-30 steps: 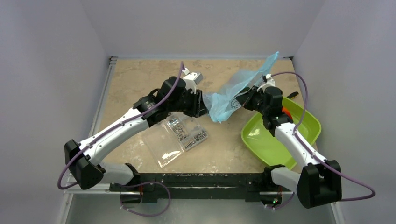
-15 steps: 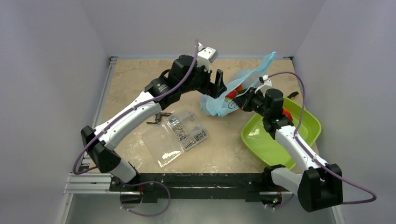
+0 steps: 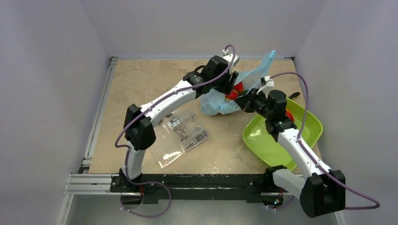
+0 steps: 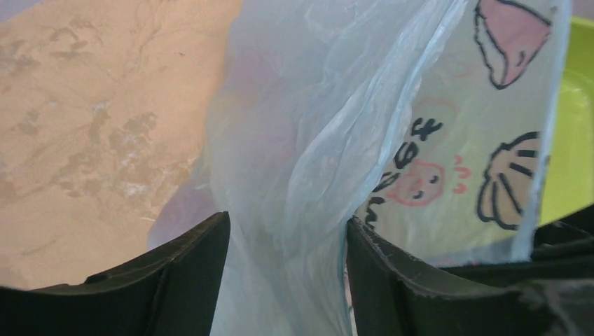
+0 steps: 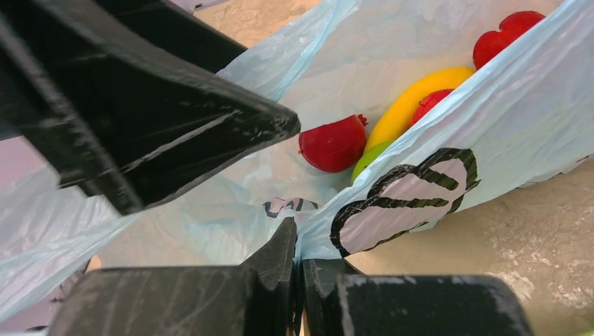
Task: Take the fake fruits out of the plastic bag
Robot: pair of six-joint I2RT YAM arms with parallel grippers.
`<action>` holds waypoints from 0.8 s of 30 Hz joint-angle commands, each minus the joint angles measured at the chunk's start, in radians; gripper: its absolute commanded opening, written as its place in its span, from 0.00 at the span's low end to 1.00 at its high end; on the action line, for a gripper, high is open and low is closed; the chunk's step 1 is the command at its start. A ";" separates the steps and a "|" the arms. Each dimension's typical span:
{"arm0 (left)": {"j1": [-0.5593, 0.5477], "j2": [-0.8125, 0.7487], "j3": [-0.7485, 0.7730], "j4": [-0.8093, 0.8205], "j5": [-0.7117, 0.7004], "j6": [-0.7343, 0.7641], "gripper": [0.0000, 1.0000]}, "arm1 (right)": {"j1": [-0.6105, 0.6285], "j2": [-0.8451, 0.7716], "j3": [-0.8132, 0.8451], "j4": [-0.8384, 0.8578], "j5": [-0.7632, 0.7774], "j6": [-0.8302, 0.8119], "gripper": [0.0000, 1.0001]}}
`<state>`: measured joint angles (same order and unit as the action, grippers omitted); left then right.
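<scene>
The light-blue plastic bag point(image 3: 217, 101) with a pink and black print lies at the far centre of the table, one corner raised point(image 3: 268, 60). My right gripper point(image 3: 242, 99) is shut on its rim point(image 5: 300, 241) and holds the mouth open. Inside the bag show a yellow banana point(image 5: 413, 105), a red strawberry point(image 5: 333, 143), another red piece point(image 5: 508, 35) and a green edge point(image 5: 370, 159). Red fruit also shows from above point(image 3: 237, 88). My left gripper point(image 3: 233, 86) reaches in at the bag's far side, jaws apart with a loose fold of bag film point(image 4: 294, 175) between them point(image 4: 287, 227).
A lime-green tray point(image 3: 277, 140) lies to the right of the bag, with a red-orange piece point(image 3: 289, 114) at its far edge. A clear compartment box point(image 3: 180, 136) with screws lies open in the near centre. A small black object point(image 3: 294, 95) lies beyond the tray.
My left arm has swung from the bag's left side up and to the right, to the bag's far side. The bag mouth has opened and red fruit shows. My right gripper has kept its hold.
</scene>
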<state>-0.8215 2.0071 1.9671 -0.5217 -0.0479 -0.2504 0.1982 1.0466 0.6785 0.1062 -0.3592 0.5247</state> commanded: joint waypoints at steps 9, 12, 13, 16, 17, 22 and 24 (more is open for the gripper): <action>0.044 -0.007 0.210 -0.047 -0.285 0.151 0.00 | 0.006 -0.042 -0.011 -0.021 -0.012 -0.038 0.00; 0.091 -0.051 0.198 -0.034 -0.292 0.156 0.00 | 0.006 -0.059 -0.031 -0.030 0.000 -0.038 0.00; 0.108 -0.063 0.196 -0.032 -0.281 0.154 0.00 | 0.006 -0.066 -0.039 -0.035 0.004 -0.038 0.00; 0.160 -0.083 0.188 -0.040 -0.235 0.126 0.00 | 0.006 -0.091 -0.073 -0.049 0.012 -0.037 0.00; 0.175 -0.090 0.178 -0.034 -0.210 0.114 0.00 | 0.006 -0.101 -0.087 -0.053 0.014 -0.038 0.00; 0.229 -0.077 0.182 -0.038 -0.112 0.097 0.00 | 0.006 -0.133 -0.156 -0.067 0.015 -0.037 0.00; 0.239 -0.059 0.208 -0.056 -0.089 0.098 0.00 | 0.007 -0.138 -0.176 -0.067 0.011 -0.034 0.00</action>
<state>-0.5922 1.9697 2.1292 -0.5926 -0.2108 -0.1432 0.1982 0.9340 0.5354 0.0540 -0.3553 0.5079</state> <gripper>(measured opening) 0.005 0.004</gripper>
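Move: The bag's loose far-side rim hangs between the left hand's open fingers, about 1 cm ahead, 1 cm to the right and 1 cm below their midpoint. The nearest red fruit lies in the bag about 3 cm ahead of the left hand, 2 cm to its right and 18 cm below. The right hand already holds the near rim: from it the loose rim is roughly 7 cm ahead, 2 cm left and 1 cm up, and the green tray's middle 8 cm back, 18 cm right and 19 cm below. The bag's far-side rim is pinched as the left fingers shut on it, dipping about 1 cm while closing, then drawn left, forward and up, away from the right hand, some 18 cm in all, the wrist turning nearly 20 degrees counter-clockwise and tipping slightly up. The right hand keeps its shut grip on the near rim and later eases about 4 cm down and 3 cm back. ##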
